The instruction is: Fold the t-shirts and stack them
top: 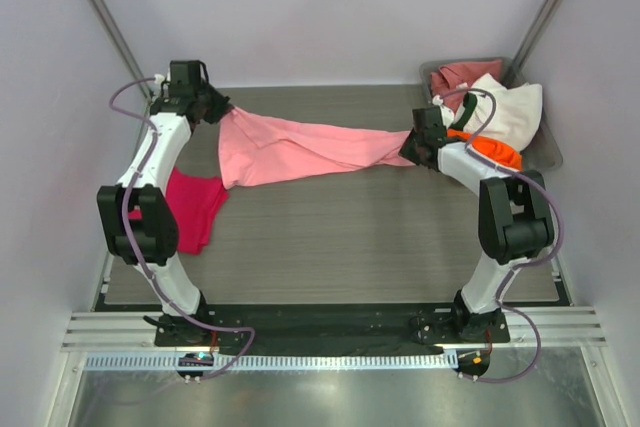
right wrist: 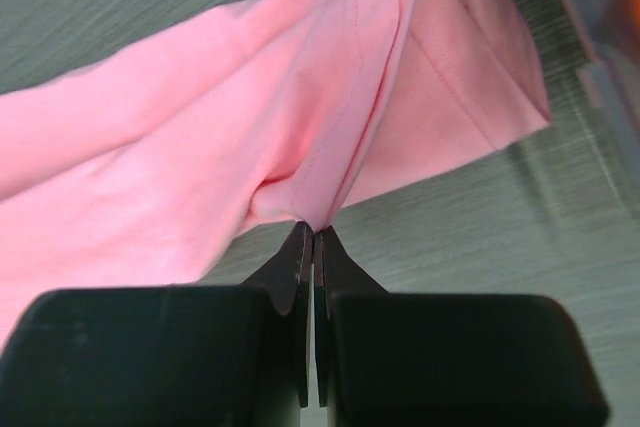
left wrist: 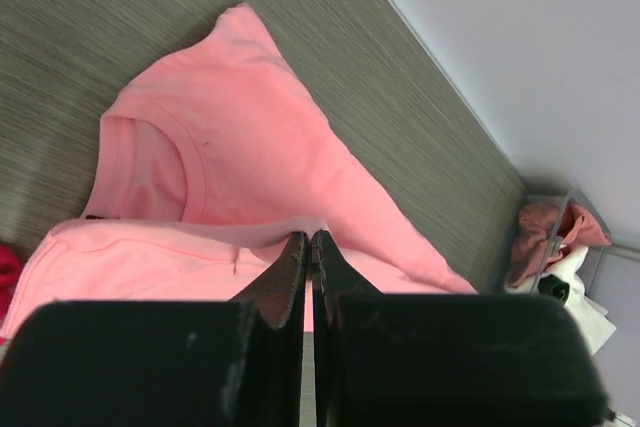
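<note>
A light pink t-shirt [top: 290, 147] runs between my two grippers at the back of the table, its left end lifted. My left gripper [top: 222, 107] is shut on its left end; the left wrist view shows the jaws [left wrist: 309, 239] pinching a fold, with the collar and a sleeve [left wrist: 200, 147] below. My right gripper [top: 410, 147] is shut on the right end; the right wrist view shows the tips [right wrist: 313, 230] clamped on a bunched seam [right wrist: 330, 147]. A magenta-red t-shirt [top: 195, 209] lies on the table at the left. Dusty rose [top: 458, 75], white [top: 512, 112] and orange [top: 495, 152] t-shirts are in the bin.
A grey bin [top: 545, 142] stands at the back right corner, heaped with shirts; it also shows in the left wrist view [left wrist: 570, 247]. The grey wood-grain table [top: 350, 237] runs to white walls at the back and sides.
</note>
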Controlling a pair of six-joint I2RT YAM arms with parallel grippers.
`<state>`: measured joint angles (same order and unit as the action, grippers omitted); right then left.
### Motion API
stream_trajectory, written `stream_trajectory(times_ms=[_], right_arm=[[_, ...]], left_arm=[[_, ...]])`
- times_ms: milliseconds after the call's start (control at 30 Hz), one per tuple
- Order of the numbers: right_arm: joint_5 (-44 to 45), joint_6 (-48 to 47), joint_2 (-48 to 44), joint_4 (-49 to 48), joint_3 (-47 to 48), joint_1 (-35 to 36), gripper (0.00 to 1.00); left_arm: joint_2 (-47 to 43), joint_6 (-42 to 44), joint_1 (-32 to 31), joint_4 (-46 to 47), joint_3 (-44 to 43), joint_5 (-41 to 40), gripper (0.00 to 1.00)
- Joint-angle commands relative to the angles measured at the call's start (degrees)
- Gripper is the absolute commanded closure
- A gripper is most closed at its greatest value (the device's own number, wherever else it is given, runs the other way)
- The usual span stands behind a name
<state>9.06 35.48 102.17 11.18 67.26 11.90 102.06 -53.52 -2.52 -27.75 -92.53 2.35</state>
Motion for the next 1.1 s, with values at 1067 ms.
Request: stream_trajectory(times_ms=[1067], right_arm=[[-12.05,-2.35,-60.86,31.09,29.66,-1.71,0.99]], left_arm=[[-41.43,2.72,0.50,-25.15,-40.14,8.19,1.00]])
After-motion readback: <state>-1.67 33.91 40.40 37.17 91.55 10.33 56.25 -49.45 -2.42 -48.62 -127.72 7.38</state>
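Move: Both grippers already pinch the pink shirt, whose middle lies about 18 cm to the right, 4 cm back and 17 cm below the left hand; the red folded shirt is roughly 20 cm back and 12 cm left of that hand. From the right hand the pink shirt's middle is some 26 cm left, 1 cm ahead and 4 cm below. The orange shirt in the bin sits level ahead, about 20 cm right, at about hand height. Keeping their pinches at opposite ends of the pink shirt, both hands sweep it up off the table and back towards the bases, slow at first and then fast, each rising some 45 cm and the left drawing back farther than the right. Both wrists tip up by about 60 degrees, so that fingers slanting down at the table end up pointing forward and somewhat upward. ##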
